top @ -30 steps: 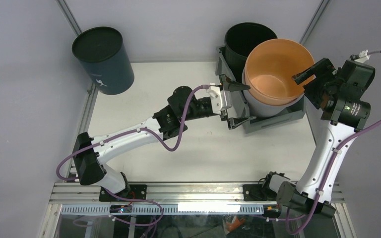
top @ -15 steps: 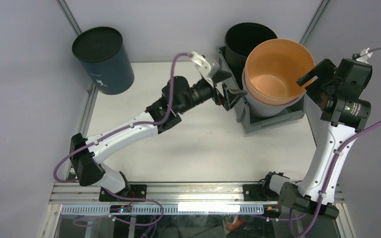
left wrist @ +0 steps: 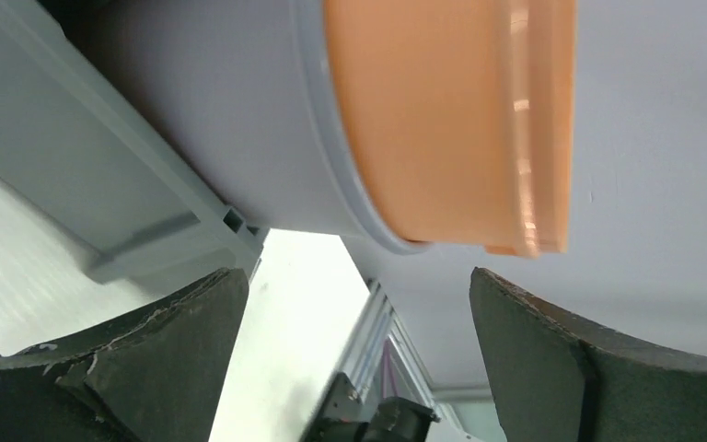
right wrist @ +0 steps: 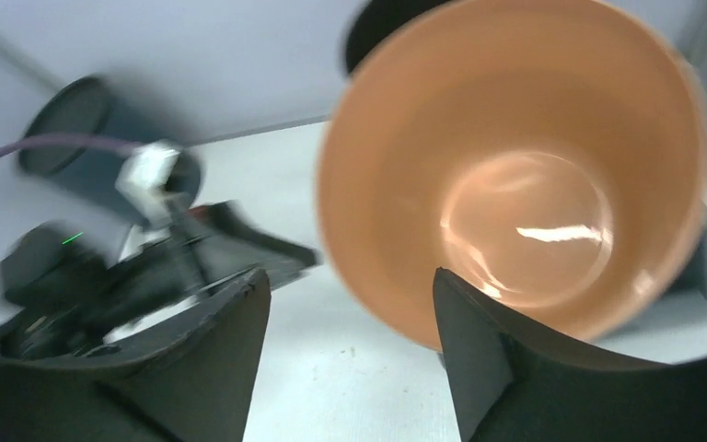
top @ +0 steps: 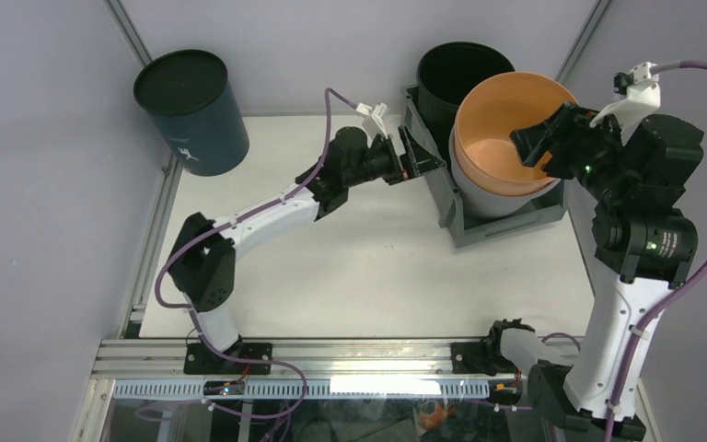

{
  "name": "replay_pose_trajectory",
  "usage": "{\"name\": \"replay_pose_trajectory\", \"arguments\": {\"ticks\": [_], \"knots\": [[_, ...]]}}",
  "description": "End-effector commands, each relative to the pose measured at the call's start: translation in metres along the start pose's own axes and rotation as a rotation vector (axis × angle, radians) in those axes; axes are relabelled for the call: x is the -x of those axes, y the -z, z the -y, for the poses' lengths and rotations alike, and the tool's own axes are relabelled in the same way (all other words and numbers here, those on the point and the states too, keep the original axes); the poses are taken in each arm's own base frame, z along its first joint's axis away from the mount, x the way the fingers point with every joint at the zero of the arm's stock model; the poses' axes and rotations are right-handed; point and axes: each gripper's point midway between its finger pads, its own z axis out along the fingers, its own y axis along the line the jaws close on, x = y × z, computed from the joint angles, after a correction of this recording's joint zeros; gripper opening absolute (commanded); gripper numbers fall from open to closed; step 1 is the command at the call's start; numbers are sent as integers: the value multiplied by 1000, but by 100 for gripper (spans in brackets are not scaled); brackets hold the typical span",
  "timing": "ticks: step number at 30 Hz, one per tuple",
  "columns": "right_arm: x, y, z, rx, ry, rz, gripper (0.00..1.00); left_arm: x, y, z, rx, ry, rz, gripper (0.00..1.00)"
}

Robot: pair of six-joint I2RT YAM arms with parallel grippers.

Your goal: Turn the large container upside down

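The large container (top: pixel 515 222) is a grey rectangular bin standing upright at the back right of the table. Inside it stands a pale grey bucket (top: pixel 492 195) with an orange bucket (top: pixel 506 124) nested in it. My left gripper (top: pixel 421 158) is open beside the bin's left rim, with nothing between its fingers. In the left wrist view the bin wall (left wrist: pixel 74 166), the grey bucket (left wrist: pixel 239 110) and the orange bucket (left wrist: pixel 442 120) fill the frame above the open left gripper (left wrist: pixel 359 350). My right gripper (top: pixel 538 147) hovers open over the orange bucket (right wrist: pixel 515 184), the right gripper (right wrist: pixel 350 313) holding nothing.
A black bucket (top: pixel 456 74) stands inside the bin at its back, behind the other buckets. A dark blue cylinder (top: pixel 191 110) stands at the back left corner. The frame posts and grey walls close in the back and sides.
My left arm swung from the bin's front left corner back along its left side, wrist rolling over. My right gripper lifted and moved left over the orange bucket, its jaws narrowing slightly.
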Motion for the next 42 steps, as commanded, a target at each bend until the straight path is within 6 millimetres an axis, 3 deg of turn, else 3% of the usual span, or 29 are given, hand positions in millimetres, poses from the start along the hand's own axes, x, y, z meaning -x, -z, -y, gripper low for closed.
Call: {"name": "replay_pose_trajectory", "arguments": {"ticks": [1, 6, 15, 18, 23, 28, 35, 42], "knots": [[-3, 0, -54, 332, 205, 11, 67, -18, -17, 26, -123, 188, -126, 92], [-31, -13, -55, 338, 327, -75, 66, -32, -27, 17, -142, 253, -151, 85], [-73, -51, -47, 219, 543, -174, 68, -32, -31, 37, -240, 287, -151, 78], [-87, -65, -43, 183, 584, -236, 67, -34, -39, 34, -226, 285, -165, 78], [-88, -75, -33, 115, 623, -244, 58, -46, -48, 17, -199, 325, -194, 67], [-90, -77, -26, 86, 651, -252, 46, -50, -55, 14, -213, 347, -211, 61], [-106, -89, -19, 73, 678, -319, 40, -47, -55, 22, -248, 352, -220, 59], [-103, -87, -17, 65, 693, -311, 22, -46, -52, 37, -321, 376, -239, 57]]}}
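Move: The left hand goes for the gray container, its middle about 4 cm ahead, 16 to the right and 14 below. The orange container nested in it is the right hand's target, its middle some 12 cm ahead, 2 to the right and 23 below that hand. The black container stands about 14 cm farther out than the orange one's middle, 8 to its left and some 9 lower. The right fingers come to straddle the orange rim at its near left side, one inside and one outside, narrowing from well open to about a quarter. That hand swings left and a little up, then descends about 12 cm net and forward 5, rolling its left side down and turning counter-clockwise, easing slightly back right. The left hand pushes some 7 cm right and 5 down towards the gray rim, half closing and tipping down about 20 degrees. ##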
